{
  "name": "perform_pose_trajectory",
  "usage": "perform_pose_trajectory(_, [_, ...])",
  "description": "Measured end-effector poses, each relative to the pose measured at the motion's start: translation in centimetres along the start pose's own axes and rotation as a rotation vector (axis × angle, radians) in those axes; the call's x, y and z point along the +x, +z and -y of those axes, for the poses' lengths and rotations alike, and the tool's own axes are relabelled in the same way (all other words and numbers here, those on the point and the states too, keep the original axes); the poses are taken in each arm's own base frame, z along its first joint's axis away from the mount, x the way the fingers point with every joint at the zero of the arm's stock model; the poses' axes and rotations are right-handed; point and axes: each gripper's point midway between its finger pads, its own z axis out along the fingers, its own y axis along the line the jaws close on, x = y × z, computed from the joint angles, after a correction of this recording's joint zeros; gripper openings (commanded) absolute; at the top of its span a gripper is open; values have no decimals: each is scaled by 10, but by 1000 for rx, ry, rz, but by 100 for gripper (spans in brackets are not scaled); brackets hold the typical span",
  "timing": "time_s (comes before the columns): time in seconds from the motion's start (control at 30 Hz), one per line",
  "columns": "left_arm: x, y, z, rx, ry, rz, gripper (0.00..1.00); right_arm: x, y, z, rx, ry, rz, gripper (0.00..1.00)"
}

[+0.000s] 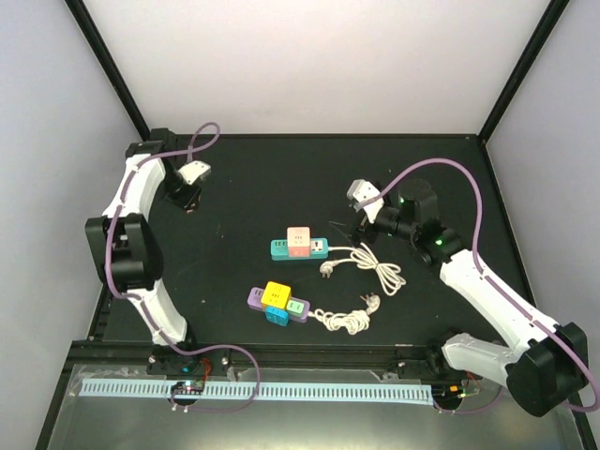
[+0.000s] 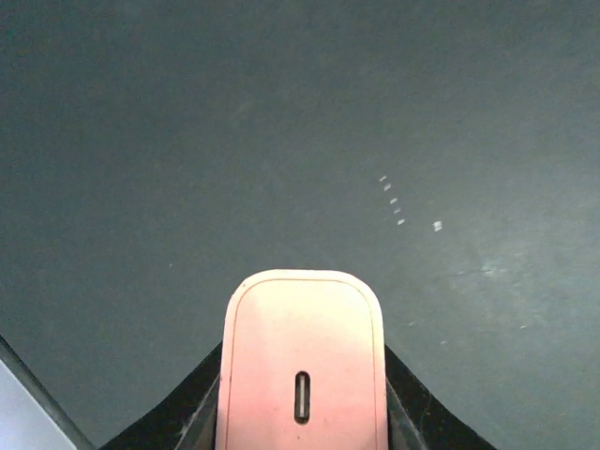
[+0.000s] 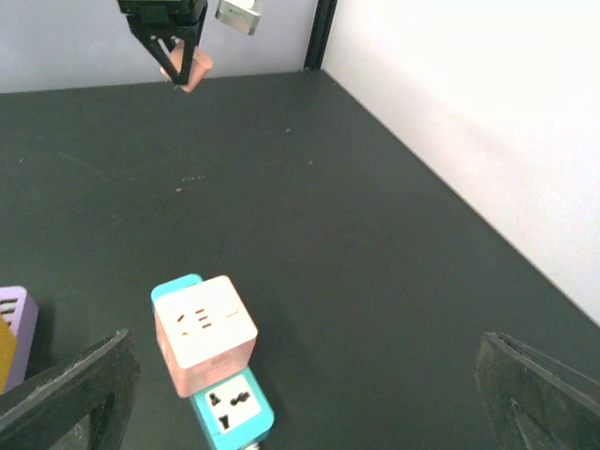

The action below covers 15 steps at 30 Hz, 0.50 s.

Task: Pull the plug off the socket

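Note:
My left gripper point(image 1: 187, 195) hangs at the far left back of the table, shut on a pink plug point(image 2: 302, 347) with a narrow slot in its face. The black fingers point(image 2: 183, 412) hug both its sides. In the right wrist view that pink plug point(image 3: 192, 67) shows far off, above the table. The teal socket strip point(image 1: 281, 248) lies mid-table with a pink cube adapter point(image 3: 202, 333) sitting on it. My right gripper point(image 3: 300, 412) stands open just right of the strip, with nothing between its fingers.
A purple socket strip point(image 1: 255, 298) carries a yellow cube point(image 1: 277, 292) and a blue cube point(image 1: 276, 314) nearer the front. White coiled cords point(image 1: 375, 267) trail right from both strips. Walls and black frame posts close in the back and sides.

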Motion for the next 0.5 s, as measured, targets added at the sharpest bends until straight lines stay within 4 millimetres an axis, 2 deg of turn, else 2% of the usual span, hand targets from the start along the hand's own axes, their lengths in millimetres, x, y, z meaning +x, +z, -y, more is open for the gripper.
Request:
perform_pose_trajectory(0.33, [38, 58, -60, 14, -105, -283, 13, 39, 16, -22, -122, 83, -107, 100])
perform_pose_trajectory(0.5, [51, 68, -76, -4, -119, -354, 14, 44, 17, -27, -149, 97, -120, 100])
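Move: The left hand already grips the pink plug over bare table; the clear spot it is heading for lies about 9 cm left, 1 cm ahead and 11 cm below, with the left table edge some 20 cm left, level with it. From the open right hand, the pink socket lies roughly 15 cm left, 1 cm ahead and 18 cm below, the white plug 7 cm left and 5 cm back, and the yellow socket 21 cm left and 13 cm back, both over 20 cm below. Left hand carries its held plug 9 cm left, 8 down towards bare table; open right sinks 5 cm. ##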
